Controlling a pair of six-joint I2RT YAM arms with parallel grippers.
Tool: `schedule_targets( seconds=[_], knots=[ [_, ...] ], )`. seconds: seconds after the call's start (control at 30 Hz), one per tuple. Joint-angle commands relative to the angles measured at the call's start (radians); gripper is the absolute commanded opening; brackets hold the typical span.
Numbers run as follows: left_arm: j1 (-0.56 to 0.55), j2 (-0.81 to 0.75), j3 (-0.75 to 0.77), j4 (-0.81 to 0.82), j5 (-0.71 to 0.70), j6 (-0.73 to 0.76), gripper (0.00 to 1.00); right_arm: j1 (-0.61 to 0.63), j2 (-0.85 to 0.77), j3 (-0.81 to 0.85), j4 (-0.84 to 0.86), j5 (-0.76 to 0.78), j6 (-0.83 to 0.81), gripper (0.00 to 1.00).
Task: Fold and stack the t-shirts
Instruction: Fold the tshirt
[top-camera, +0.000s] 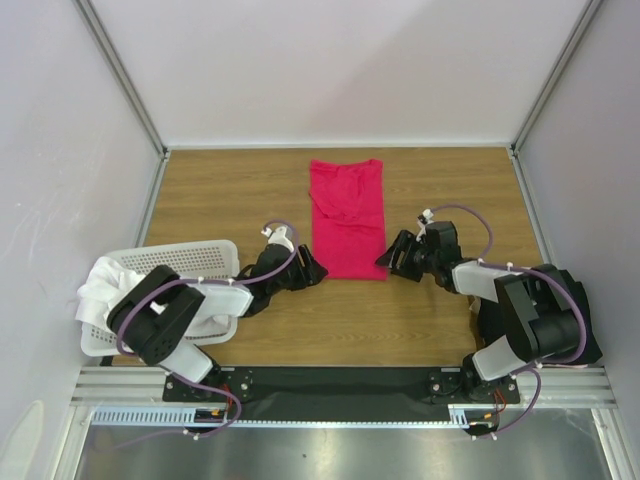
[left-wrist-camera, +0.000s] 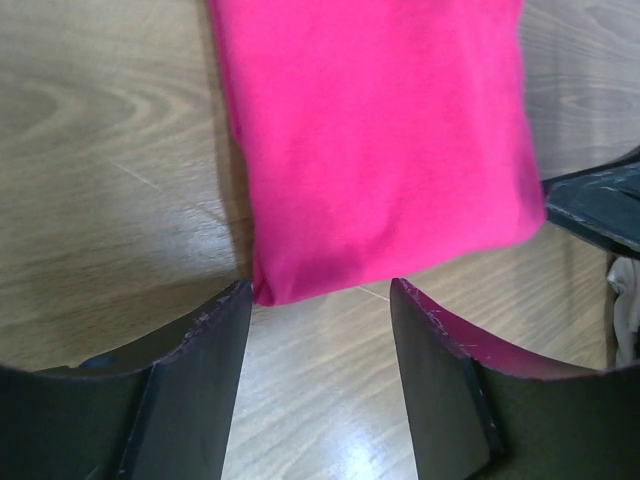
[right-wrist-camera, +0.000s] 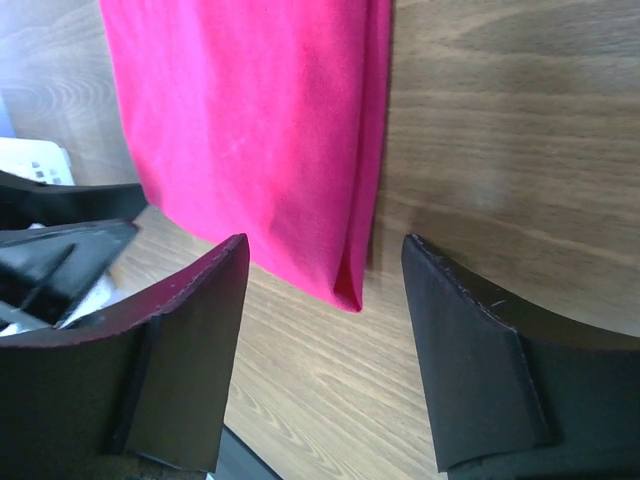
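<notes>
A crimson-pink t-shirt (top-camera: 347, 215) lies on the wooden table, folded into a long strip running away from the arms. My left gripper (top-camera: 308, 268) is low at the strip's near left corner. In the left wrist view it (left-wrist-camera: 320, 290) is open, and the shirt (left-wrist-camera: 380, 140) ends just beyond its fingertips (left-wrist-camera: 215, 340). My right gripper (top-camera: 392, 255) is at the near right corner. It (right-wrist-camera: 325, 245) is open too, with the shirt's folded corner (right-wrist-camera: 350, 295) reaching into the gap between the fingers. White t-shirts (top-camera: 100, 290) are heaped in the basket.
A white perforated basket (top-camera: 180, 258) stands at the near left, beside the left arm. White walls and metal posts close in the table at the back and sides. A dark shape (top-camera: 482, 322) lies under the right arm; what it is cannot be told.
</notes>
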Motion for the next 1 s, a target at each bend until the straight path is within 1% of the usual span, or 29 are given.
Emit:
schedule_targets(
  seconds=[0.0, 0.1, 0.23, 0.33, 0.37, 0.43, 0.47, 0.5, 0.53, 0.57, 0.6, 0.67, 0.77, 0.83, 0.93, 0.97],
  knots=[
    [-0.006, 0.032, -0.019, 0.104, -0.011, -0.071, 0.62, 0.013, 0.029, -0.025, 0.049, 0.000, 0.039, 0.67],
    [-0.006, 0.032, -0.026, 0.113, -0.011, -0.085, 0.59, 0.024, 0.030, -0.037, 0.049, 0.003, 0.056, 0.66],
    [-0.007, 0.036, -0.027, 0.113, -0.044, -0.083, 0.57, 0.033, 0.022, -0.063, 0.039, 0.015, 0.076, 0.65],
    [-0.007, 0.055, -0.027, 0.119, -0.050, -0.083, 0.52, 0.036, 0.024, -0.080, 0.052, 0.020, 0.083, 0.61],
    [-0.006, 0.059, -0.026, 0.120, -0.050, -0.085, 0.50, 0.037, 0.027, -0.082, 0.054, 0.024, 0.085, 0.57],
    [-0.006, 0.070, -0.023, 0.124, -0.053, -0.085, 0.40, 0.036, 0.032, -0.080, 0.057, 0.030, 0.083, 0.48],
    [-0.006, 0.072, -0.024, 0.124, -0.060, -0.077, 0.34, 0.039, 0.035, -0.077, 0.055, 0.032, 0.080, 0.40],
    [-0.006, 0.072, -0.021, 0.122, -0.063, -0.072, 0.19, 0.037, 0.035, -0.075, 0.054, 0.033, 0.079, 0.34],
    [-0.006, 0.067, -0.021, 0.108, -0.066, -0.066, 0.11, 0.039, 0.033, -0.072, 0.051, 0.036, 0.077, 0.28],
    [-0.007, 0.062, -0.020, 0.099, -0.075, -0.051, 0.03, 0.040, 0.024, -0.069, 0.031, 0.041, 0.074, 0.16],
    [-0.007, 0.053, -0.018, 0.075, -0.081, -0.042, 0.00, 0.039, 0.016, -0.069, 0.019, 0.047, 0.065, 0.11],
    [-0.010, 0.020, -0.023, 0.045, -0.090, -0.022, 0.00, 0.040, -0.014, -0.074, -0.035, 0.069, 0.053, 0.00],
    [-0.032, -0.049, -0.046, -0.019, -0.129, 0.001, 0.00, 0.042, -0.059, -0.109, -0.107, 0.081, 0.031, 0.00],
    [-0.053, -0.089, -0.065, -0.079, -0.162, 0.010, 0.00, 0.045, -0.117, -0.138, -0.142, 0.087, 0.027, 0.00],
    [-0.116, -0.180, -0.104, -0.175, -0.204, 0.004, 0.00, 0.062, -0.210, -0.198, -0.187, 0.089, 0.031, 0.00],
    [-0.151, -0.238, -0.116, -0.201, -0.210, -0.011, 0.00, 0.076, -0.234, -0.212, -0.216, 0.089, 0.042, 0.00]
  ],
)
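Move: The T-shirt's near-left corner sits just off the left fingers, about 1 cm ahead, 1 cm to the left and 2 cm below; its near-right corner is about 2 cm back from the right hand and 2 cm below. From the left hand the folded body is centred some 14 cm ahead and 7 cm to the right. The white basket stands roughly 35 cm to the left of the left hand and 6 cm back; the black cloth lies some 36 cm to the right of the right hand and 12 cm back. The T-shirt's two near corners are each pinched as both open hands sink nearly 2 cm and shut fully, the right easing back some 2 cm meanwhile. Keeping those pinches, both then pull back towards the robot, picking up speed: the right goes level and ends about 6 cm behind its start, the left about 3 cm while rising nearly 2 cm. ##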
